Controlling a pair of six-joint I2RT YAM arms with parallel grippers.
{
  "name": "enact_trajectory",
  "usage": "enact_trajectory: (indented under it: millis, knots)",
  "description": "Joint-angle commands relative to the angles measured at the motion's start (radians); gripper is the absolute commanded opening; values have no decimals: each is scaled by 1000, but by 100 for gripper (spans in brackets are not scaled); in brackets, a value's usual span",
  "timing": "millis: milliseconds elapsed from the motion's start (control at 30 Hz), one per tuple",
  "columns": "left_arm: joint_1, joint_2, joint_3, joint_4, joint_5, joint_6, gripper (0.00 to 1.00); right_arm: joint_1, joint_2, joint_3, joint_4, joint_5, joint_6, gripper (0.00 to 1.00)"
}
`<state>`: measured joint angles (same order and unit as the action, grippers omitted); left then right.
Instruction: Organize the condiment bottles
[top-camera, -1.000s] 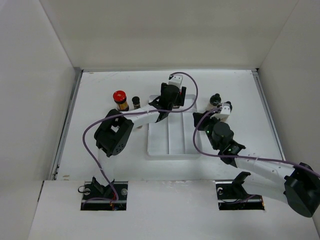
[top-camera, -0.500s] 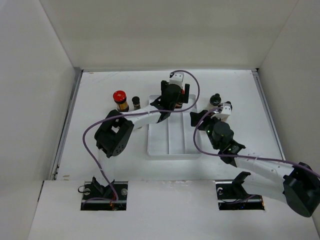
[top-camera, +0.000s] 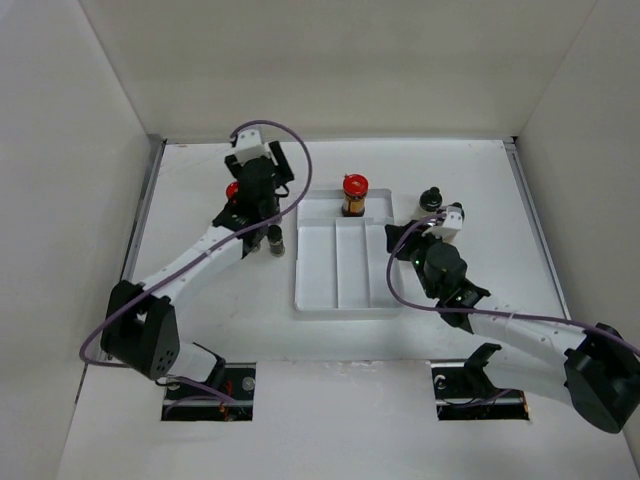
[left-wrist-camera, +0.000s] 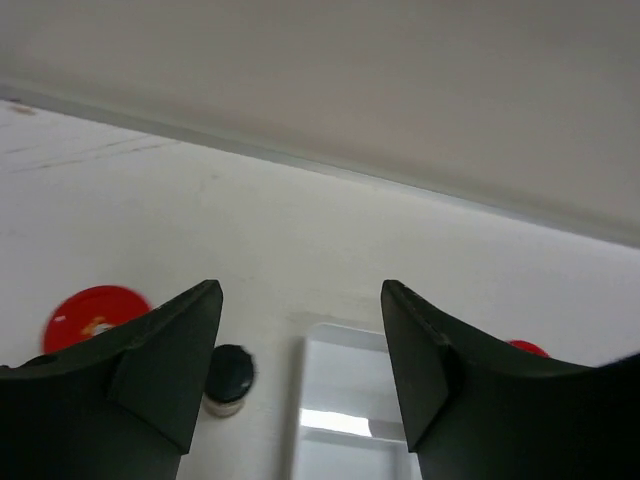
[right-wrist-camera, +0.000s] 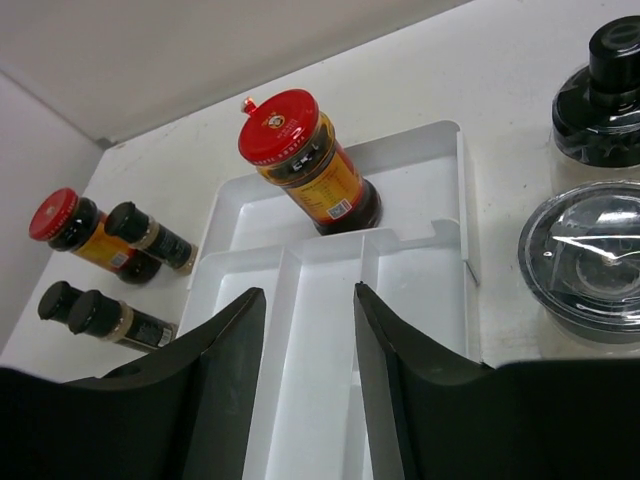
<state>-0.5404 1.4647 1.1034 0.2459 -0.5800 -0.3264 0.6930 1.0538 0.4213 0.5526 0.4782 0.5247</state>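
Observation:
One red-lidded amber jar (top-camera: 354, 193) (right-wrist-camera: 310, 165) stands upright in the back compartment of the white tray (top-camera: 340, 285) (right-wrist-camera: 420, 270). A second red-lidded jar (top-camera: 232, 190) (right-wrist-camera: 85, 232) stands left of the tray with small black-capped bottles (top-camera: 275, 240) (right-wrist-camera: 150, 237) and two more (right-wrist-camera: 95, 312) beside it. My left gripper (top-camera: 262, 168) (left-wrist-camera: 300, 292) hovers open above that left group and holds nothing; the red lid (left-wrist-camera: 95, 315) and a black cap (left-wrist-camera: 230, 372) show below it. My right gripper (top-camera: 398, 240) (right-wrist-camera: 308, 292) is open over the tray's front compartments, also empty.
Two larger clear jars with black lids (top-camera: 431, 198) (right-wrist-camera: 590, 255) (right-wrist-camera: 605, 95) stand just right of the tray, close to my right wrist. The white walls of the enclosure rise at the back and on both sides.
My left gripper has let go of the red-lidded jar in the tray's back compartment and swung left over the bottles there. The right arm has barely moved, and its jaws stand wider.

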Motion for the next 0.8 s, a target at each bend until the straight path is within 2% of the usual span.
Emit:
enact_trajectory:
  millis: [0, 67, 167, 333, 433, 633, 767]
  knots:
    - [78, -72, -114, -80, -66, -86, 63, -3, 21, 5, 47, -3, 6, 48]
    - [124, -101, -158, -95, -66, -103, 70, -3, 38, 11, 47, -12, 6, 54]
    - [173, -115, -197, -102, -60, -114, 81, -2, 57, 17, 50, -26, 6, 69]
    - [222, -55, -195, -114, -29, -117, 86, -2, 75, 20, 55, -30, 6, 87]
    - [228, -14, -185, -108, -14, -119, 86, -2, 83, 25, 55, -42, 6, 90]
    - [260, 80, -129, -106, 60, -126, 86, -2, 98, 33, 55, -55, 6, 90]
    - [270, 129, -97, -109, 60, -123, 86, -2, 110, 39, 55, -56, 3, 90]
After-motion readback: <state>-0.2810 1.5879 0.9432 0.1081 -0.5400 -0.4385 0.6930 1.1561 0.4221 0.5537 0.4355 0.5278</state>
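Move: Some 11 cm to the left of the raised left hand, about 2 cm farther out and 20 cm below, stands the red-lidded jar. Beside it, 8 cm to its right, is a far small bottle. Two near small bottles stand about 8 cm closer in, one 2 cm and the other 8 cm right of the jar. From the right hand, the red-lidded jar lies roughly 43 cm left, 14 cm ahead and 12 cm below. Swinging left first and then sinking, the left hand moves some 12 cm left and 15 cm down to the red-lidded jar, tipping its fingers about 20 degrees downward and turning counter-clockwise. The part-open fingers spread wide on either side of the lid, with no grip yet. Over the tray, the right hand dips 3 to 4 cm as its fingers open wide. ##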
